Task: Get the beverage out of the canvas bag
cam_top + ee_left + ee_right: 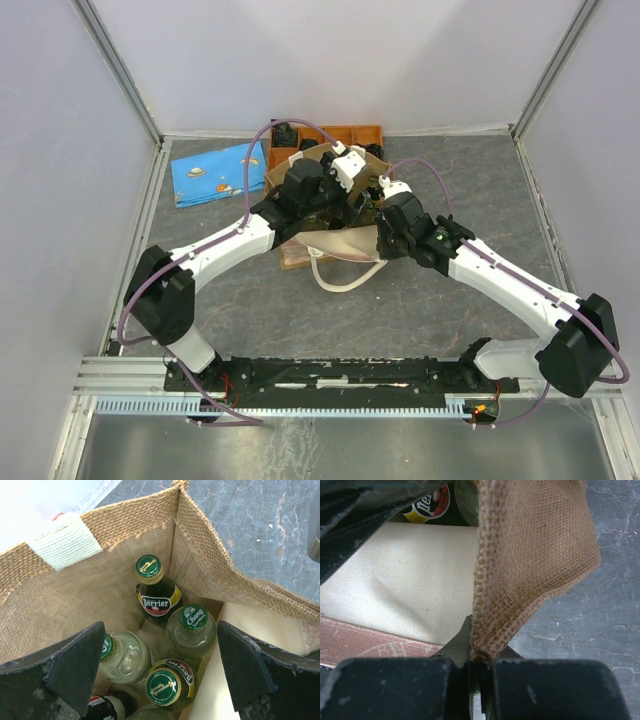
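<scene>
The canvas bag stands mid-table, tan woven, its mouth open. In the left wrist view its inside holds several bottles: a green Perrier bottle upright at the back, a clear Chang soda bottle, a second Perrier bottle standing nearer, and a clear bottle at the left. My left gripper is open above them, its fingers either side of the near Perrier. My right gripper is shut on the bag's right rim, holding it.
An orange compartmented tray stands just behind the bag. A flat blue patterned pouch lies at the back left. White walls and metal rails enclose the grey table. A cream handle loop hangs in front of the bag.
</scene>
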`<state>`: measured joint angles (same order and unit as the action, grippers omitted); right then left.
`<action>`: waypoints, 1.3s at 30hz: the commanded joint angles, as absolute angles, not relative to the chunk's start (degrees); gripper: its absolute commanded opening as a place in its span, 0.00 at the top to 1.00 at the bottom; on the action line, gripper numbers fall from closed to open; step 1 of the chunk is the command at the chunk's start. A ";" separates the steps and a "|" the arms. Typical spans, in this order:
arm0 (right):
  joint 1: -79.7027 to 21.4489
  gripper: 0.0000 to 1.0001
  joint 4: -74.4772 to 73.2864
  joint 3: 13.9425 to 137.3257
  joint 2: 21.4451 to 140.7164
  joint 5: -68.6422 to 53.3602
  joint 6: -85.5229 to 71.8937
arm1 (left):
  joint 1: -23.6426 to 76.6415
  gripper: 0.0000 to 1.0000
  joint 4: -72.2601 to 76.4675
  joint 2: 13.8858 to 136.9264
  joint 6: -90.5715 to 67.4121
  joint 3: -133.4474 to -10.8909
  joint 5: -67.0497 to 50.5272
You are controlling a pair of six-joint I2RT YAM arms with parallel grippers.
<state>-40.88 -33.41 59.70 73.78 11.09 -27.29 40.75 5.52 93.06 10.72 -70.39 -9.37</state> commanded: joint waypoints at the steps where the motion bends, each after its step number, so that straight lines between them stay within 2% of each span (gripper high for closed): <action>1: -41.76 1.00 -37.24 63.08 70.17 9.66 -27.48 | 41.07 0.01 9.98 93.91 15.68 -73.40 -12.98; 22: -41.76 1.00 -36.22 62.66 69.44 10.11 -28.26 | 41.22 0.02 10.20 100.10 20.02 -74.88 -19.25; 24: -41.77 1.00 -36.22 63.08 69.72 10.11 -28.09 | 41.22 0.06 9.80 100.57 20.17 -75.15 -19.56; 29: -41.81 1.00 -35.65 64.06 70.15 10.11 -27.81 | 41.28 0.23 7.04 101.36 20.73 -75.60 -20.42; 39: -41.81 1.00 -35.01 65.52 71.19 9.82 -27.40 | 41.40 0.22 5.45 100.93 21.19 -73.90 -20.89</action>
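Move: The Chang soda water bottle, the one at the front right inside the canvas bag, has its middle about 4 cm right of the left hand, 1 cm back and 13 cm below, its cap much nearer. The Perrier bottle in the corner stands some 5 cm ahead and 5 cm right of that hand, the clear bottle 2 cm ahead and 4 cm left, the second green bottle 3 cm back and 3 cm left, all at similar depth. From the right hand, the Chang bottle lies about 8 cm ahead, 3 cm left and 6 cm below. Towards the green cap of the Chang bottle the left hand eases right about 3 cm, then mostly sinks, some 4 cm in all, while turning about 15 degrees clockwise. Its wide-open fingers close partway near the end, bringing the tips nearer the bottle's two sides; a grip can't be seen. The right hand keeps the bag's front right rim pinched. ##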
